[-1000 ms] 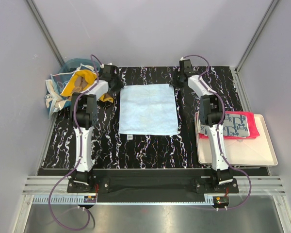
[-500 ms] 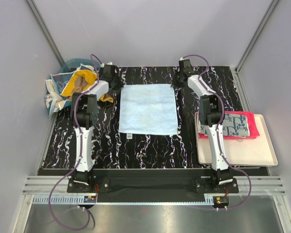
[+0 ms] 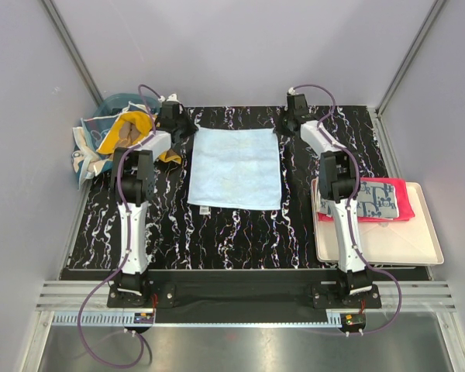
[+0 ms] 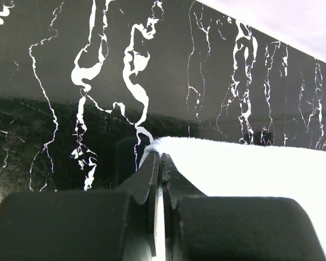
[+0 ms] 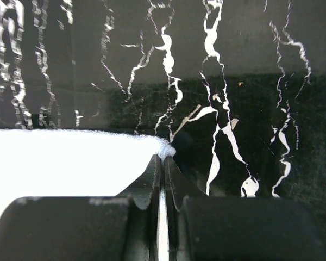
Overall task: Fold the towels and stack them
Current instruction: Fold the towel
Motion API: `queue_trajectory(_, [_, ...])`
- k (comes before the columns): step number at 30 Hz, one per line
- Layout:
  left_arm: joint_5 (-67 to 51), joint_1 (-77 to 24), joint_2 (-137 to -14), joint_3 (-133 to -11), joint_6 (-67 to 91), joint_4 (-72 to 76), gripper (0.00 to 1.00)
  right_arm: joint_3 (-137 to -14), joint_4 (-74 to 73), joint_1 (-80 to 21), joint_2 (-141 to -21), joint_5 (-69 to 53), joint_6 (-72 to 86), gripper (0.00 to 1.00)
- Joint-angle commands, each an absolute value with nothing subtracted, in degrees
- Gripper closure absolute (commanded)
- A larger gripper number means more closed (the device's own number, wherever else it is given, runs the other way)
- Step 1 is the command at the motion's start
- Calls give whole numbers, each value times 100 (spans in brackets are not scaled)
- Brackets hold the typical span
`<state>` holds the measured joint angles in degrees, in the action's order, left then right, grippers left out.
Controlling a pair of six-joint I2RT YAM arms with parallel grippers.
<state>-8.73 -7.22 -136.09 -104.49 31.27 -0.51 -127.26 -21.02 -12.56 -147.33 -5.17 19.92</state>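
A plain light blue towel [image 3: 235, 169] lies spread flat in the middle of the black marbled table. My left gripper [image 3: 187, 132] is shut on its far left corner. The left wrist view shows the jaws [image 4: 161, 159] pinched together on the cloth edge [image 4: 250, 163]. My right gripper [image 3: 283, 130] is shut on the far right corner. In the right wrist view a small nub of towel [image 5: 70, 152] pokes out at the gripper tips [image 5: 163, 159]. Other towels: a yellow one [image 3: 128, 132] in the basket, and a grey patterned one [image 3: 376, 200] on a red one [image 3: 403, 205].
A translucent teal basket [image 3: 116, 101] with crumpled cloths stands at the table's far left, close to the left arm. A cream tray [image 3: 387, 248] sits at the right edge and carries the folded red and grey towels. Grey walls enclose the table on three sides.
Both grippers have gone from partly open to shut on the blue towel's far corners. The towel has shifted slightly to the left and away from the near edge.
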Motion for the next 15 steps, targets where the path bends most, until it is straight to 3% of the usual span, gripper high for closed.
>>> queue_trajectory(1, [-1186, -642, -13114, -10310, 3023, 746, 100, -12578, -1468, -1195, -13922, -457, 2013, 98])
queue_trajectory(8, [-1283, -624, -12613, -9774, 3076, 1133, 100, -12112, -1143, -1195, -13299, -518, 2057, 100])
queue_trajectory(15, [-1388, -624, -11954, -8887, 3260, 1660, 100, -10840, -634, -1195, -12569, -562, 2241, 100])
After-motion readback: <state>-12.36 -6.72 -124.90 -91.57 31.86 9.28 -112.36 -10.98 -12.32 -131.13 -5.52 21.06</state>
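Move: The light-blue towel is already pinched at its two far corners, shut fingers on each. Its middle lies about 15 cm back and 15 cm to the right of the left hand, 3 cm lower; the yellow cloth at the bin is some 23 cm to that hand's left and 2 cm back. From the right hand, the towel's middle is about 14 cm back, 16 cm left and 2 cm lower, the folded stack roughly 32 cm right and 25 cm back. The towel's far edge is lifted up off the table by both hands, which keep their pinch on its corners. The right hand leads, rising quickly by about 10 cm and easing slightly back late on; the left gathers pace later, going up 5.5 cm while drawing back some 2.5 cm. Both hands tip their fingers upward by roughly 10 degrees. ##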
